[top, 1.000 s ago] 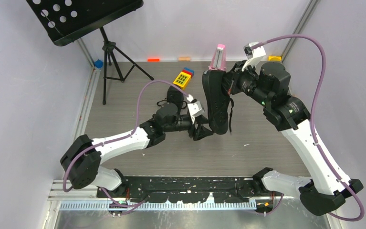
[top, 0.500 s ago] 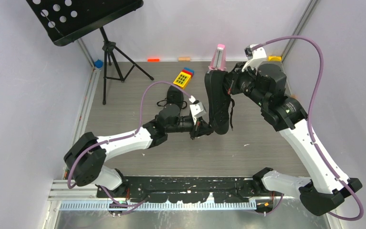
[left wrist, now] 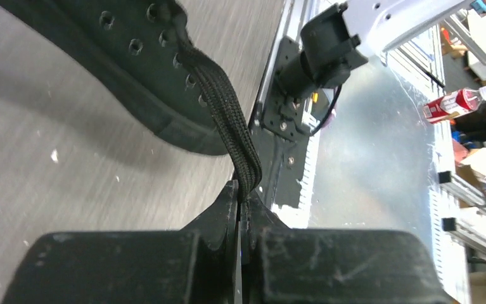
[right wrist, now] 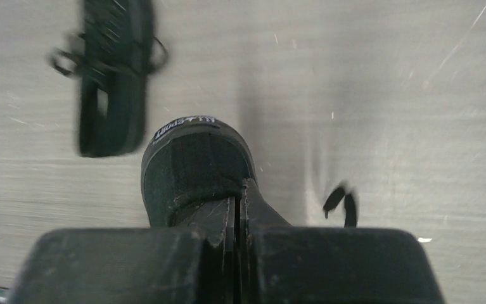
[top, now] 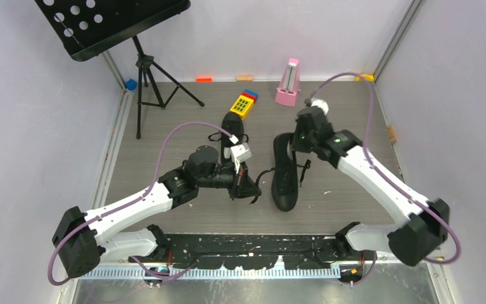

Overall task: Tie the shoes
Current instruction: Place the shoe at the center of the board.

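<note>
One of the shoes [top: 286, 176], a black sneaker, is held in the air over mid-table with its toe toward the near edge. My right gripper [top: 289, 143] is shut on its heel rim. In the right wrist view the closed jaws [right wrist: 237, 202] pinch the heel collar of that shoe [right wrist: 192, 168]. My left gripper [top: 250, 190] is left of the shoe, shut on its black lace [left wrist: 227, 120], which runs taut from the eyelets of the shoe [left wrist: 120, 57] into the closed jaws [left wrist: 243, 201]. The second shoe [top: 232, 128] lies farther back, partly behind the left arm, and shows as well in the right wrist view [right wrist: 110, 82].
A black music stand [top: 110, 25] on a tripod [top: 146, 82] fills the back left. A yellow keypad toy [top: 243, 104] and a pink metronome [top: 287, 82] stand near the back wall. A loose lace end [right wrist: 341, 199] hangs right of the held heel.
The right arm has lowered the shoe from upright in the air to a lower spot above the table. The left gripper has shut on the lace and drawn back toward the near left.
</note>
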You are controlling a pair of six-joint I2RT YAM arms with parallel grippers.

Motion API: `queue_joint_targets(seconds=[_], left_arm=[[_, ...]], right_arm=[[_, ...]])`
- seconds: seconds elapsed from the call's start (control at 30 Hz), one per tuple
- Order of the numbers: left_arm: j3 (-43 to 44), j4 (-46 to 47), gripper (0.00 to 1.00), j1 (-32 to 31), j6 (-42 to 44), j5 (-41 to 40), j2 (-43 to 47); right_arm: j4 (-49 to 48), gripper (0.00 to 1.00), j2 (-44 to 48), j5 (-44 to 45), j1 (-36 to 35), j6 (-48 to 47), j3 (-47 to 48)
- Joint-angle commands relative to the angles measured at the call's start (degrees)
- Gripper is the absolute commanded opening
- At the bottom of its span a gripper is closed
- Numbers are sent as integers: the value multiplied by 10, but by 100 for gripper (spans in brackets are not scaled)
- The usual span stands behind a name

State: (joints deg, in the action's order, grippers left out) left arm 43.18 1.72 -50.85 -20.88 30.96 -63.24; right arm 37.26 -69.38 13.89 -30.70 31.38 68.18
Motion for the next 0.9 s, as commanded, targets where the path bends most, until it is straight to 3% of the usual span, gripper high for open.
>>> queue_joint_targets(seconds=[0.0, 0.1, 0.27, 0.43, 0.6, 0.77, 0.87], left_arm=[[-28, -40, 0, 39, -75, 66, -8], [-34, -38, 0, 77, -81, 76, -20], [-15, -94, 0, 132, -45, 62, -50], [12, -143, 0, 148, 11, 13, -69], [31, -162, 0, 166, 32, -9, -89], [52, -169, 0, 168, 42, -6, -101], [63, -182, 0, 168, 60, -8, -108]], right_arm=[[-87, 0, -58, 18, -22, 101, -40], [-111, 0, -114, 57, -36, 124, -33], [-162, 0, -206, 39, -43, 102, -3], [-186, 28, -258, -5, -41, 40, 27], [-222, 19, -263, -31, -33, -6, 12], [-203, 36, -251, -59, -25, -31, 15], [-210, 37, -197, -70, -15, -53, -24]])
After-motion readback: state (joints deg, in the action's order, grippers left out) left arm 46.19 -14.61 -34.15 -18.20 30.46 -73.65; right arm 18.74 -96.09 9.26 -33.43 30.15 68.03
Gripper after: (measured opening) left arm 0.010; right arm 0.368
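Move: The right hand holds the shoe by its heel, toe towards the robot; its landing spot on the board centres about 4 cm back, 8 cm left and 17 cm below. The other shoe lies some 10 cm ahead and 20 cm left, the toy calculator about 21 cm ahead and 17 cm left, both roughly 18 cm below. From the left hand, already pinching a lace, the spot is about 9 cm ahead, 5 cm right, 16 cm below. Right hand lowers the shoe some 14 cm, left and forward, then opens; the lace-holding left hand sinks alongside. ##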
